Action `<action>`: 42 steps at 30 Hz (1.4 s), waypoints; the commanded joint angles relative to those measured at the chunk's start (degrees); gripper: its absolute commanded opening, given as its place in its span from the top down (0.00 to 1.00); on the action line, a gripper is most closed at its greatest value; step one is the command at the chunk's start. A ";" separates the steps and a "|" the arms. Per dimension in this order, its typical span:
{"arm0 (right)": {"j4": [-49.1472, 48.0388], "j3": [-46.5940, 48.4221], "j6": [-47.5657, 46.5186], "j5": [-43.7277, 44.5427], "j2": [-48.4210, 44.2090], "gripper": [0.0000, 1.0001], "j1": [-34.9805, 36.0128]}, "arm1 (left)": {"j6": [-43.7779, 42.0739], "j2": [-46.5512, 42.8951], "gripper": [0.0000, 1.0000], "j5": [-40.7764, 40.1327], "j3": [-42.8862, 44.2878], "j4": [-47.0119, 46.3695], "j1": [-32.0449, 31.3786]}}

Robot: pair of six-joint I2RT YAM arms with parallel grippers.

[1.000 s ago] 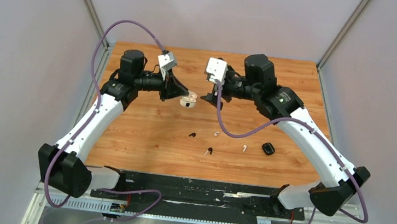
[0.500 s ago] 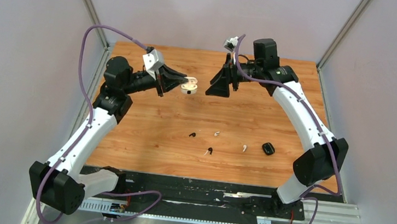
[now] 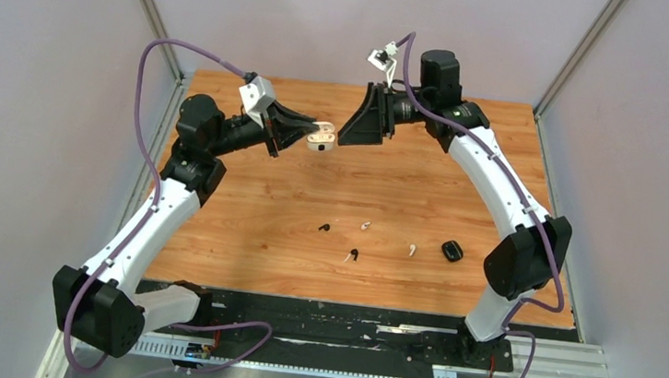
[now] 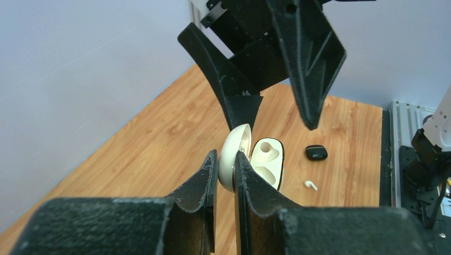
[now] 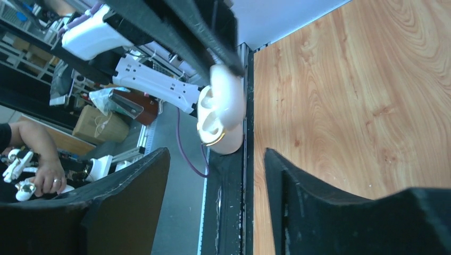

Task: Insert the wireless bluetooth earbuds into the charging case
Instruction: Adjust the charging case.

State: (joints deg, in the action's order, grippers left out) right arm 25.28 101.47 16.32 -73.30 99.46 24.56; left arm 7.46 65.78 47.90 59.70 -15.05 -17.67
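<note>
The white charging case (image 3: 321,138) hangs open in the air over the back of the table, its two sockets (image 4: 267,159) bare. My left gripper (image 4: 226,159) is shut on its lid. My right gripper (image 3: 351,128) faces it from the right, open, its fingertips (image 4: 310,114) just short of the case and nothing between them. In the right wrist view the case (image 5: 220,111) hangs just ahead of that gripper (image 5: 215,159). Several earbuds lie on the table: a black one (image 3: 323,228), a white one (image 3: 365,224), a white one (image 3: 412,249), and a black and white pair (image 3: 351,255).
A shut black case (image 3: 452,250) lies on the wooden table (image 3: 246,208) to the right of the earbuds, also seen in the left wrist view as the black case (image 4: 316,152) with a white earbud (image 4: 311,185) near it. Grey walls enclose the back and sides.
My left arm has lifted the case up and back. My right arm turned its gripper almost in place beside the case, its fingertips now nearly at it, jaws slightly narrower.
</note>
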 commanded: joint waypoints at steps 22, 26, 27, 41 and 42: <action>-3.20 8.01 -3.56 5.78 3.00 0.71 2.82 | 5.12 1.56 1.00 1.56 2.13 -0.10 -0.96; -1.42 7.33 -6.13 5.88 2.39 0.88 3.04 | 6.42 1.87 1.00 1.36 1.98 -0.58 -0.96; -1.00 7.14 -6.51 5.89 2.13 0.90 3.06 | 6.66 1.89 1.00 1.11 1.99 -0.72 -0.94; 6.80 9.35 -23.14 13.12 0.26 1.00 5.07 | 5.24 4.63 0.56 7.62 6.60 8.13 -0.96; 7.49 9.69 -24.76 13.77 0.07 1.00 5.25 | 4.21 5.24 0.51 8.73 9.15 13.85 -0.96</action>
State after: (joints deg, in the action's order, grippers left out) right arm 29.91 107.59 1.13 -63.42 102.41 28.36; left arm 14.11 69.21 49.95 61.98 -11.22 -18.04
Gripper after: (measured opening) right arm 0.057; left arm 0.419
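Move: The left hand already pinches the open charging case's lid, its middle about 1 cm to the right of that hand's point; the case body hangs 2 cm back and 2 cm lower, 1 cm to the right. From the right hand the lid is roughly 2 cm ahead, 3 cm left and 1 cm up. A black earbud lies on the table some 10 cm back, 2 cm right and 37 cm below the left hand. The right fingers come onto the lid beside the left fingertips and pinch it, after the right hand slides about 2 cm forward and 2.5 cm left while closing from well open to nearly shut. The left hand keeps its pinch as it sinks about 1.5 cm and rolls some 10 degrees, then opens off the lid at the very end; the right wrist rolls about 15 degrees the opposite way. ##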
